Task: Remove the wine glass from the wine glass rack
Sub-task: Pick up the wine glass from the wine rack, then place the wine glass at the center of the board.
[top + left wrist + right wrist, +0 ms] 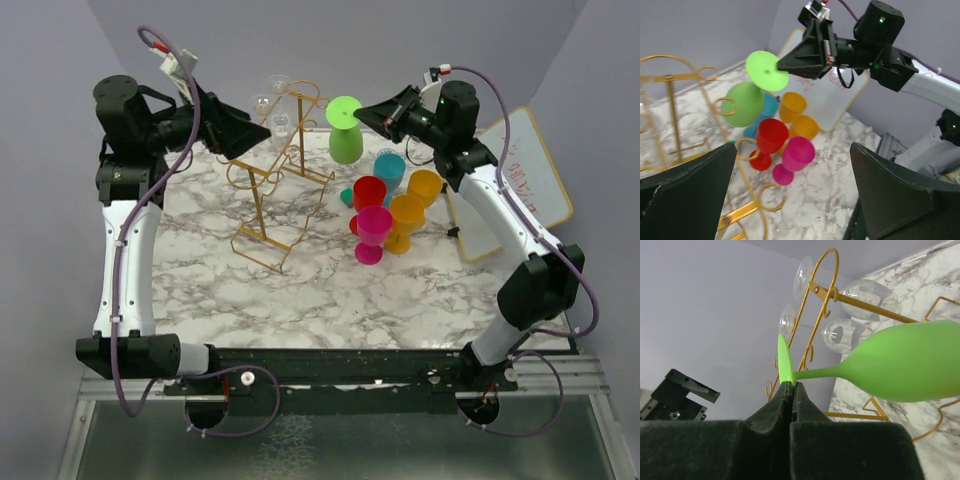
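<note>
A green wine glass (346, 142) hangs upside down and tilted in the air, just right of the gold wine glass rack (262, 210). My right gripper (364, 116) is shut on the rim of its flat foot (785, 357), and its stem and bowl (905, 362) stick out sideways. In the right wrist view the stem is free of the rack's arm (860, 305). Two clear glasses (279, 86) still hang upside down on the rack's far side. My left gripper (262, 135) hovers open at the rack's upper left, with nothing between its fingers (695, 180).
Several coloured plastic wine glasses stand grouped right of the rack: red (369, 192), pink (373, 228), two orange (407, 214) and teal (389, 168). A whiteboard (520, 190) lies at the table's right edge. Grey walls close in the back and sides.
</note>
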Robot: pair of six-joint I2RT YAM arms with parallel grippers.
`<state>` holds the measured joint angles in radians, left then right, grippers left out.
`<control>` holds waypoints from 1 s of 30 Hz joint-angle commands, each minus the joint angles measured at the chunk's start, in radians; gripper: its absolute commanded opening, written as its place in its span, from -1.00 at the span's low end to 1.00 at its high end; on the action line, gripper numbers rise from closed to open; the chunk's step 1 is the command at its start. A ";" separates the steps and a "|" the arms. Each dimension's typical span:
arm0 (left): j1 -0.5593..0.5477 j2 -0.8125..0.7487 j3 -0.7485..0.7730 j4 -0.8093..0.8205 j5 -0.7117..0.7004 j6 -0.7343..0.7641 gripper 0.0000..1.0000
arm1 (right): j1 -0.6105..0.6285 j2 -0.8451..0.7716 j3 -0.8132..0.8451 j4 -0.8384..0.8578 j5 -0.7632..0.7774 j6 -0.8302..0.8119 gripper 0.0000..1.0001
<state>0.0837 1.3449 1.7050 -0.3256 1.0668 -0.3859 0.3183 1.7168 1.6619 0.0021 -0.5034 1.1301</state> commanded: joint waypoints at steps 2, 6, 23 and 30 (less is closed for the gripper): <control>-0.239 0.052 0.063 0.036 -0.106 -0.033 0.96 | -0.007 -0.196 -0.107 -0.113 0.079 -0.135 -0.99; -0.332 0.074 0.059 0.036 -0.208 -0.034 0.81 | -0.007 -0.301 -0.198 -0.030 0.009 -0.240 -0.99; -0.573 0.077 -0.054 0.085 -0.226 -0.060 0.35 | -0.007 -0.539 -0.365 0.031 -0.482 -0.566 -0.99; -0.617 0.051 -0.098 0.086 -0.185 -0.024 -0.01 | -0.007 -0.524 -0.366 0.008 -0.502 -0.575 -0.99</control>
<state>-0.5152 1.4342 1.6371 -0.2626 0.8532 -0.4397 0.3141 1.1931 1.3022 -0.0006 -0.9596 0.5781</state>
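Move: The lime-green glass, upside down and already clear of the rack, hangs from the right fingers by its base, its middle about 2 cm ahead, 3 cm left and 8 cm below them. From the left hand it is some 12 cm ahead, 17 cm right and 15 cm lower. The open left fingers wait about 11 cm back, 20 cm left and 7 cm above the right hand; from that hand the rack's middle is 5 cm ahead and 17 cm left, 17 cm lower, the red glass 3 cm right and 31 cm lower. Still pinching the green glass by its base, the right hand draws it back some 20 cm and slightly up, away from the rack, rolling it bowl-forward while the fingers swing left and tip up. The left hand sweeps about 18 cm right, also back and down, turning clockwise and narrowing its wide-open fingers around the base without closing; whether they touch can't be seen. ##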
